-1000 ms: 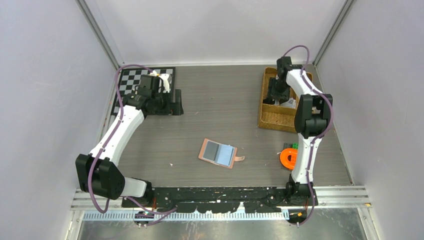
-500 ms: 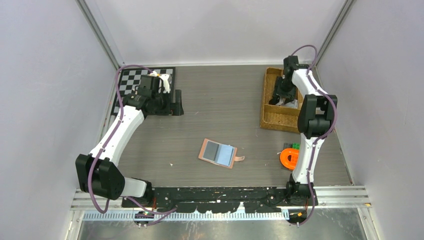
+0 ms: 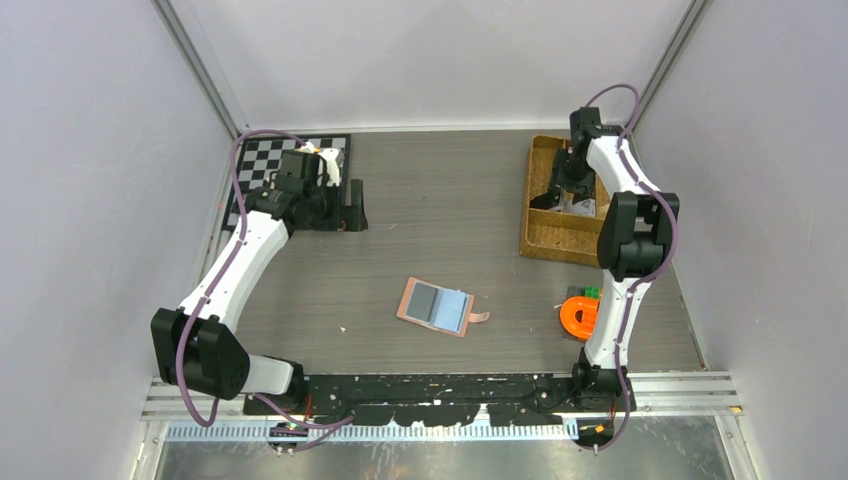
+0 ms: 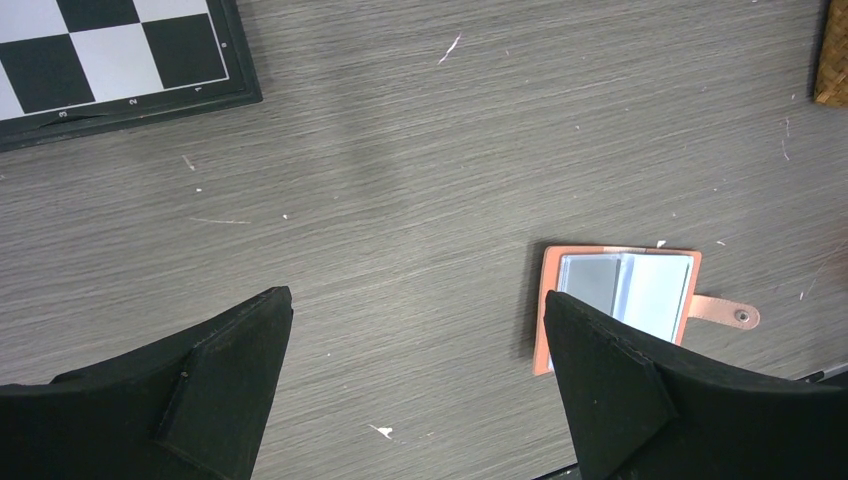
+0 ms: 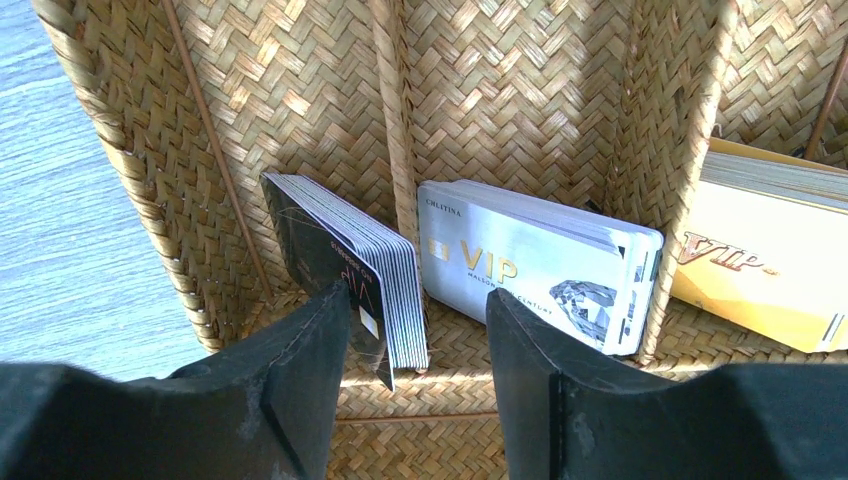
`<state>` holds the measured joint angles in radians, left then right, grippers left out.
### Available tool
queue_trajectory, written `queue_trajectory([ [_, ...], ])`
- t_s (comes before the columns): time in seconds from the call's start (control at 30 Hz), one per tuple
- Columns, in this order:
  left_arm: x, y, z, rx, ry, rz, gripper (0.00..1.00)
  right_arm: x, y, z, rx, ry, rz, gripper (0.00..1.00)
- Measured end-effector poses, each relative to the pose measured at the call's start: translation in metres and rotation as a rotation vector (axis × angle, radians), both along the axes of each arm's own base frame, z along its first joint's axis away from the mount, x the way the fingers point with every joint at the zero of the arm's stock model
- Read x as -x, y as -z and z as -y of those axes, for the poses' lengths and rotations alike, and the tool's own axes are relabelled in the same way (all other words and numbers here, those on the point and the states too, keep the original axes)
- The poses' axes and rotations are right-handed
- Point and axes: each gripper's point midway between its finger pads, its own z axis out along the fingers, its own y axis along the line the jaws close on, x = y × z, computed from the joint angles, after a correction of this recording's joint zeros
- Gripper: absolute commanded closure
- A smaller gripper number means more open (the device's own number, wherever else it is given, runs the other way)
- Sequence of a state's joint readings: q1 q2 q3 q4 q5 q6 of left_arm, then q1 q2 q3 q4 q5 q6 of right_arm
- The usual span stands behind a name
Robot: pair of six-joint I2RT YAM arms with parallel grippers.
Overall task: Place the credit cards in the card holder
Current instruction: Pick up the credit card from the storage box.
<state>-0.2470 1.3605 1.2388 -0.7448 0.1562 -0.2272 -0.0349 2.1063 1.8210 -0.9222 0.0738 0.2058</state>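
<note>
The card holder [image 3: 436,306] lies open on the table's middle, salmon-pink with a snap tab; in the left wrist view the card holder [image 4: 622,288] shows a grey and a pale card in its slots, partly behind my right finger. My left gripper [image 3: 346,206] hovers open near the chessboard, the gripper [image 4: 415,310] empty. My right gripper [image 3: 557,196] reaches into the wicker tray. There the gripper [image 5: 415,320] stands open around the near end of a black stack of credit cards [image 5: 345,262]; the front card's corner pokes between the jaws by the left finger [image 5: 315,350]. A silver stack [image 5: 535,262] sits beside it.
The wicker tray [image 3: 543,235] stands at the back right, its woven dividers [image 5: 395,110] separating the stacks; a gold stack [image 5: 770,275] fills the right compartment. A chessboard [image 3: 262,165] lies at the back left. An orange ring-shaped object [image 3: 575,316] sits by the right arm's base.
The right arm has shifted a little to the right and farther back inside the tray. The left arm and the card holder have not moved.
</note>
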Motion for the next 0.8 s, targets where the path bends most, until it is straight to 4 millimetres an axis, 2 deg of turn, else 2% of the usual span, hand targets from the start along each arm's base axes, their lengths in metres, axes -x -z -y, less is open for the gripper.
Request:
queue_trajectory([
  [0.27, 0.0002, -0.0001, 0.0005, 0.002, 0.002, -0.001, 0.0, -0.0003, -0.001, -0.0031, -0.014, 0.0, 0.004, 0.58],
  [0.8, 0.0007, -0.0003, 0.0017, 0.008, 0.007, -0.002, 0.0, 0.0035, -0.0091, -0.0014, -0.007, 0.005, 0.006, 0.7],
])
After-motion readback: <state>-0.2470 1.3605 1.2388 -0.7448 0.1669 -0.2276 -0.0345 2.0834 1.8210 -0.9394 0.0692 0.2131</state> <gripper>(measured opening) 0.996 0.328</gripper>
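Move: The black card stack leans in the leftmost compartment of the storage box, its middle about 2 cm left, 1 cm ahead and 2 cm below the right hand's point. The white VIP cards stand next door, some 5 cm right and 1 cm ahead, and the orange VIP cards roughly 13 cm right and 1 cm ahead, both 2 to 3 cm lower. From the left hand the black stack is some 42 cm right, 14 cm ahead and 14 cm down. The right hand narrows its fingers from a bit over half open to about a third open around the near end of the black card stack, the left finger bearing on the stack's black face while the right finger comes in close beside its white edges. The hand hardly travels at first, pointing steeply down with no real turn of the wrist, and then, still closing, eases up about 1 cm. ##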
